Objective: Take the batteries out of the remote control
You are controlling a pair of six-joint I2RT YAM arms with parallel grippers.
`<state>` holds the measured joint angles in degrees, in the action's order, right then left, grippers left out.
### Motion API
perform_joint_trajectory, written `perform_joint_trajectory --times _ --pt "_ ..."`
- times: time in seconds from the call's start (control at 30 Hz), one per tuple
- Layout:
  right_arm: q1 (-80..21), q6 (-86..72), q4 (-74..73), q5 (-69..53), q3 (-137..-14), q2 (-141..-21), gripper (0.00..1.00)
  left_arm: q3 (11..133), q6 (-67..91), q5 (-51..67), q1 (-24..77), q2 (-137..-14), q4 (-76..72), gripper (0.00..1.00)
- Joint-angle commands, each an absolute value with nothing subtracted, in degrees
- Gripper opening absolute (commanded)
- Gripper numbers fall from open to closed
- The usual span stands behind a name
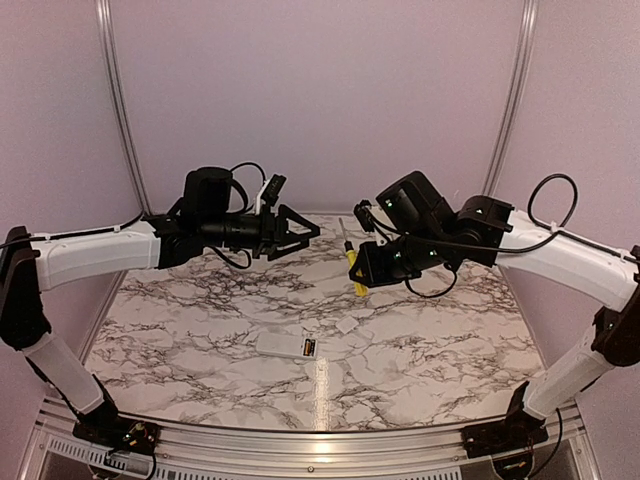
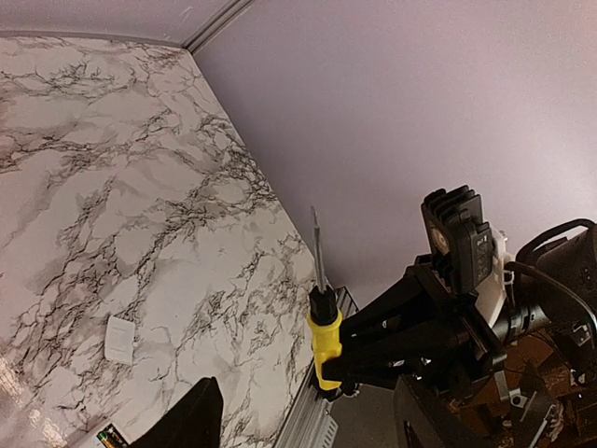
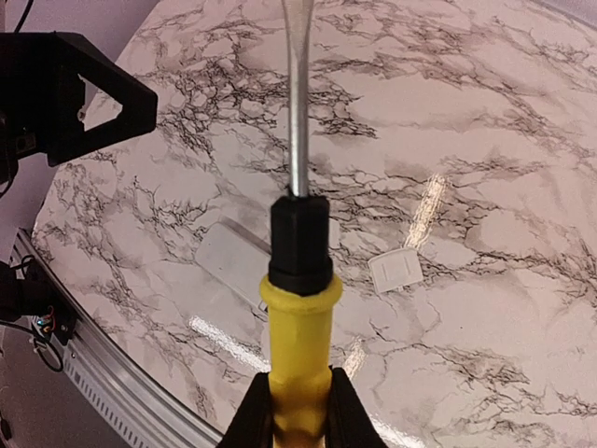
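Note:
The white remote control [image 1: 280,343] lies flat near the table's front centre, its right end open with the batteries [image 1: 308,348] showing as a small dark and coppery patch. In the right wrist view the remote control [image 3: 229,259] is partly hidden behind the screwdriver. My right gripper [image 1: 362,272] [image 3: 299,397] hovers above the table, shut on a yellow-handled screwdriver [image 1: 351,262] [image 3: 298,327]. My left gripper [image 1: 308,236] [image 2: 298,425] hangs in the air to its left, open and holding nothing, well above the remote. The battery end [image 2: 110,436] peeks in at the bottom of the left wrist view.
A small white cover piece [image 1: 347,326] [image 3: 396,271] [image 2: 120,338] lies on the marble table [image 1: 180,330] just right of the remote. Lilac walls close the back and sides. A metal rail [image 1: 320,455] runs along the near edge.

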<state>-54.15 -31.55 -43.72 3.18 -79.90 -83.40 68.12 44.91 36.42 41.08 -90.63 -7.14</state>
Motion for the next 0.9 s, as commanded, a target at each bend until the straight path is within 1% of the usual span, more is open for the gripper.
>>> perform_joint_trajectory --times 0.0,0.07,0.17,0.33,0.5,0.6,0.87 --pt "-55.09 -32.18 -43.77 4.83 -83.18 -84.96 0.01 71.46 45.87 38.88 41.85 -92.99 -9.36 0.64" --pt "-55.40 -32.25 -43.84 5.27 -83.92 -85.55 0.01 72.59 45.88 38.46 42.28 -94.13 -8.51 0.63" --pt "-55.95 -32.03 -44.03 5.71 -85.15 -86.38 0.00 74.02 46.44 37.20 42.91 -95.80 -7.12 0.57" --pt "-56.95 -31.90 -44.90 6.72 -86.76 -87.79 0.00 76.17 47.66 37.15 44.09 -98.36 -7.13 0.54" --pt "-57.35 -31.81 -45.07 7.08 -87.36 -88.23 0.00 77.31 47.99 36.50 44.28 -100.02 -6.11 0.45" --pt "-57.32 -31.75 -45.07 7.20 -87.50 -88.37 0.00 77.98 47.84 36.45 44.37 -100.78 -5.21 0.44" --pt "-57.39 -31.35 -46.24 7.66 -88.57 -89.18 0.00 79.52 47.91 36.26 44.34 -102.50 -3.84 0.25"
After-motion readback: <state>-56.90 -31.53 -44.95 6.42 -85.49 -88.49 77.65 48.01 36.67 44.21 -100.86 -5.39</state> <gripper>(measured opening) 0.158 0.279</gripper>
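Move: The screwdriver's middle, at its black collar, is about 7 cm to the left hand's right, level with it in reach and some 2 cm lower. Far below on the table, about 28 cm down, the remote lies 7 cm back and 5 cm left of the left hand, the battery cover 3 cm back and 7 cm right. From the right hand, already gripping the yellow handle, the collar is some 4 cm ahead, 1 cm left and 3 cm up; the waiting left fingers are about 5 cm ahead, 8 cm left and 4 cm up. The left fingers come around the screwdriver's black collar, narrowing from about two-thirds to a quarter open; a firm pinch can't be seen yet. To get there the left hand goes roughly 5 cm right, sinking a little late on, while the right keeps its grip on the yellow handle, carries the screwdriver some 2 cm left to meet it, then stays still. ##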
